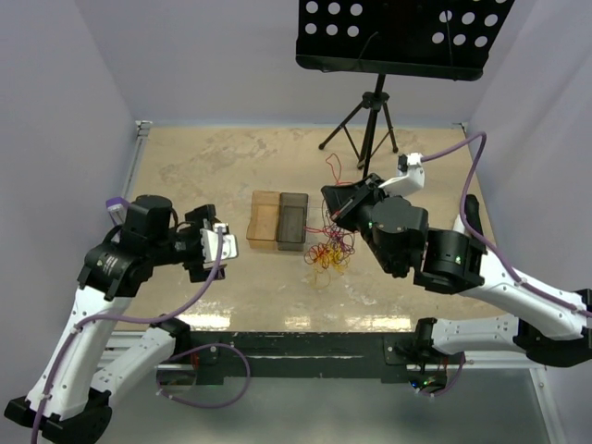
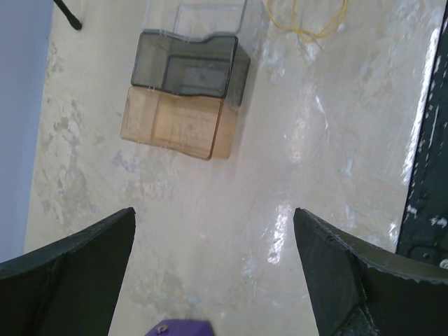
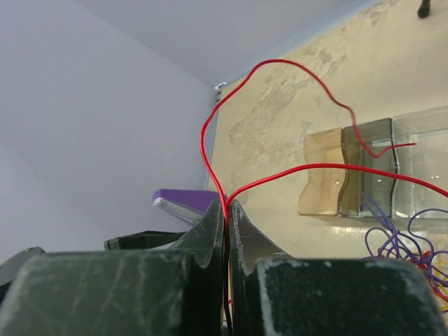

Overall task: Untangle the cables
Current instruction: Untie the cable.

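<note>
The cables (image 1: 327,251) lie in a tangle of thin yellow, orange, red and purple wires on the table, just right of the boxes. My right gripper (image 1: 337,207) hangs above the tangle, shut on a red wire (image 1: 334,168) that loops upward from its tips. In the right wrist view the jaws (image 3: 227,206) are pressed together on the red wire (image 3: 280,63), and purple loops (image 3: 392,238) show lower right. My left gripper (image 1: 216,243) is open and empty over bare table, left of the boxes. In the left wrist view its fingers (image 2: 84,266) stand wide apart, with a yellow wire (image 2: 308,24) far ahead.
An amber box (image 1: 264,219) and a dark grey box (image 1: 292,220) stand side by side mid-table, also in the left wrist view (image 2: 175,126). A clear box (image 3: 423,161) adjoins them. A black music stand (image 1: 398,37) on a tripod (image 1: 365,120) stands at the back.
</note>
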`<state>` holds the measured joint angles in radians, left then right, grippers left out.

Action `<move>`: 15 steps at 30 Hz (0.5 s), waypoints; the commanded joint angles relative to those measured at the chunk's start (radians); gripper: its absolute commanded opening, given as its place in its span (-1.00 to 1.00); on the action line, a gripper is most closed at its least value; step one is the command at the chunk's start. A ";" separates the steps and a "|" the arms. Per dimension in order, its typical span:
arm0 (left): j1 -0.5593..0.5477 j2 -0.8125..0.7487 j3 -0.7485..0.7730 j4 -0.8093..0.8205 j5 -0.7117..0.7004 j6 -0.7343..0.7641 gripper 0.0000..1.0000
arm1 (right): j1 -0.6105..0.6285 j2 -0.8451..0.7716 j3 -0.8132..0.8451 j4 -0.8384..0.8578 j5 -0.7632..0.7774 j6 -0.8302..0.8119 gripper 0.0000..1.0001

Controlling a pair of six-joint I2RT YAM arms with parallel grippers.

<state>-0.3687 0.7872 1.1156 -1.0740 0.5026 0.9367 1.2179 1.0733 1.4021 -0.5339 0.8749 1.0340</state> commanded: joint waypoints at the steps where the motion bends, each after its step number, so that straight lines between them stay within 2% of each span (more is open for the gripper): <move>1: 0.004 0.026 0.035 0.107 0.126 -0.218 1.00 | 0.011 -0.007 0.017 0.109 -0.060 -0.037 -1.00; 5: 0.004 0.008 -0.066 0.288 0.299 -0.381 1.00 | 0.020 -0.001 0.024 0.159 -0.103 -0.051 -1.00; 7: 0.004 -0.041 -0.161 0.418 0.410 -0.406 1.00 | 0.025 0.010 0.035 0.181 -0.122 -0.057 -1.00; 9: 0.004 -0.069 -0.241 0.593 0.454 -0.476 1.00 | 0.035 0.019 0.049 0.193 -0.135 -0.064 -1.00; 15: 0.004 -0.006 -0.266 0.701 0.628 -0.533 1.00 | 0.072 0.048 0.083 0.222 -0.142 -0.072 -1.00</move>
<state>-0.3676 0.7570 0.8524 -0.5678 0.9367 0.4957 1.2701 1.1168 1.4292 -0.3855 0.7563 0.9852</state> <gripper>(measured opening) 0.997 0.014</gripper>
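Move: The left hand is empty and wide open. The tangled cables hang about 27 cm to its right, 2 cm farther out and some 10 cm lower. The brown tray is roughly 18 cm ahead of it, 10 cm right and 22 cm down, with the dark tray at the same distance out but 19 cm right. From the right hand, already pinching the red cable, the tangle dangles about 26 cm below, 1 cm back and 2 cm right. Rightward goes the left hand, about 7 cm at nearly constant height, towards the hanging tangle, fingers kept wide open while the wrist swings them up by some 30 degrees, closer to level. Meanwhile the right hand keeps its pinch on the red cable and carries it left about 5 cm, rising slightly and drawing back a little, turning about 10 degrees counter-clockwise. ##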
